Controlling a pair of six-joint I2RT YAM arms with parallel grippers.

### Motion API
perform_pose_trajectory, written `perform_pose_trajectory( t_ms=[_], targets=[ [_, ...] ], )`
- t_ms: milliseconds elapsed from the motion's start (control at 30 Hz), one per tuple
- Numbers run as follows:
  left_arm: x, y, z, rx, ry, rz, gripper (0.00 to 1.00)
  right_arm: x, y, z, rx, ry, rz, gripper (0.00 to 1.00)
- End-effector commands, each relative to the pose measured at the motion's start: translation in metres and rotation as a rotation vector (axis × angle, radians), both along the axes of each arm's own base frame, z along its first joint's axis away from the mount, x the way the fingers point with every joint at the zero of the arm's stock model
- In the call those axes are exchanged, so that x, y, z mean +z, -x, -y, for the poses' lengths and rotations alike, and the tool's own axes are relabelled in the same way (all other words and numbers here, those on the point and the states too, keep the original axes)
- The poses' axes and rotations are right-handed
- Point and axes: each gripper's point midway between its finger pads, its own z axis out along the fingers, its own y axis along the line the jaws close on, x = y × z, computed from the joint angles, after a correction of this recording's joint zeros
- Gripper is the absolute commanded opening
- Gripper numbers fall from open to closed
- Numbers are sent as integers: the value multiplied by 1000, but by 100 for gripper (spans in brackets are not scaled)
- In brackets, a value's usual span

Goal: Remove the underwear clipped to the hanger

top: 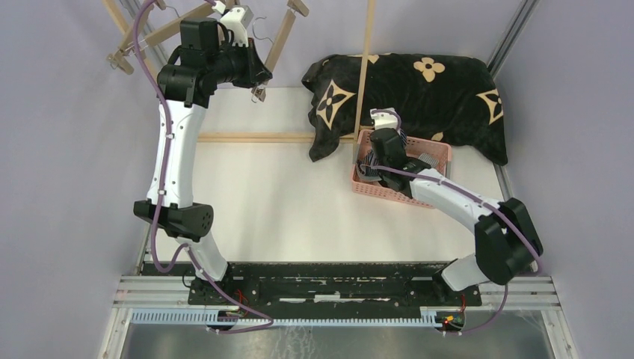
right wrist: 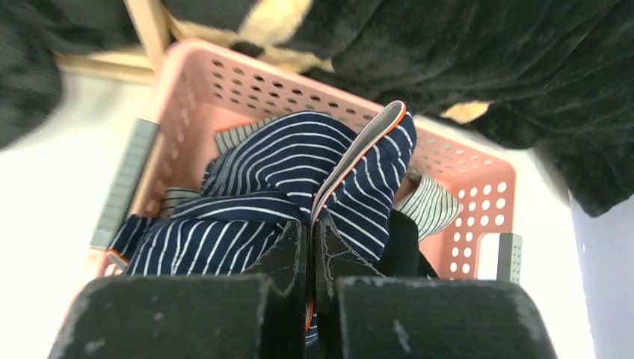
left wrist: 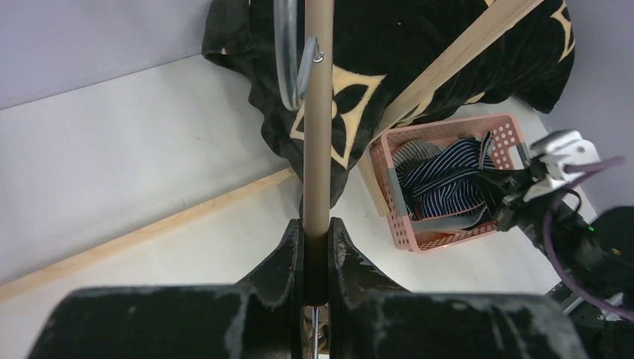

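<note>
My left gripper point(left wrist: 317, 235) is raised at the back left point(top: 256, 77) and shut on the wooden bar of the hanger point(left wrist: 317, 112) point(top: 282, 37). A bare metal clip point(left wrist: 306, 63) hangs on that bar. My right gripper point(right wrist: 310, 232) reaches down into the pink basket point(top: 442, 152), shut on the waistband of the navy striped underwear point(right wrist: 284, 172) point(left wrist: 448, 176). A grey-white striped pair point(right wrist: 430, 202) and a black pair point(right wrist: 400, 247) lie under it in the basket.
A black blanket with beige flowers point(top: 419, 82) is draped over the wooden frame behind the basket. A wooden rail point(top: 254, 137) crosses the table and a post point(top: 366, 67) rises beside the basket. More wooden hanger parts point(top: 134, 45) hang at the top left.
</note>
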Motion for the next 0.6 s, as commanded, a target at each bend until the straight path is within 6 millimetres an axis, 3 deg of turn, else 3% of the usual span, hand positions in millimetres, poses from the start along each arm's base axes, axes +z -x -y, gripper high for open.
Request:
perform_pose_trajectory(
  t_ms=[0,133,433,467,567],
  targets=[
    [26,-5,4,-56,-8,123,3,-2,-20,13,-72,-57,18,1],
    [27,-7,5,-56,-4,125,3,-24,-27,15,-67,-110,-54,1],
    [33,-15,13,-75,38,139,3,-97,-27,1,-30,-106,-354,2],
    [34,-15,14,-80,42,140,3,-103,-26,0,-23,-121,-376,10],
    [35,-18,13,-73,41,145,3,-106,-23,-7,2,-159,-394,66]
  ],
)
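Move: The pink basket's middle, where the striped underwear held in the right fingers is going, lies about 13 cm below the right hand, level ahead and some 4 cm to its right. Black underwear already in the basket is roughly 5 cm right, 1 cm ahead and 13 cm below; the dark pillow lies some 16 cm ahead, 8 cm right, 8 cm below. From the left hand, still gripping an empty hanger, the basket is about 32 cm right, 5 cm back, 37 cm below. The right hand lowers the striped underwear about 11 cm into the basket, tipping 20 degrees downward, then opens. ##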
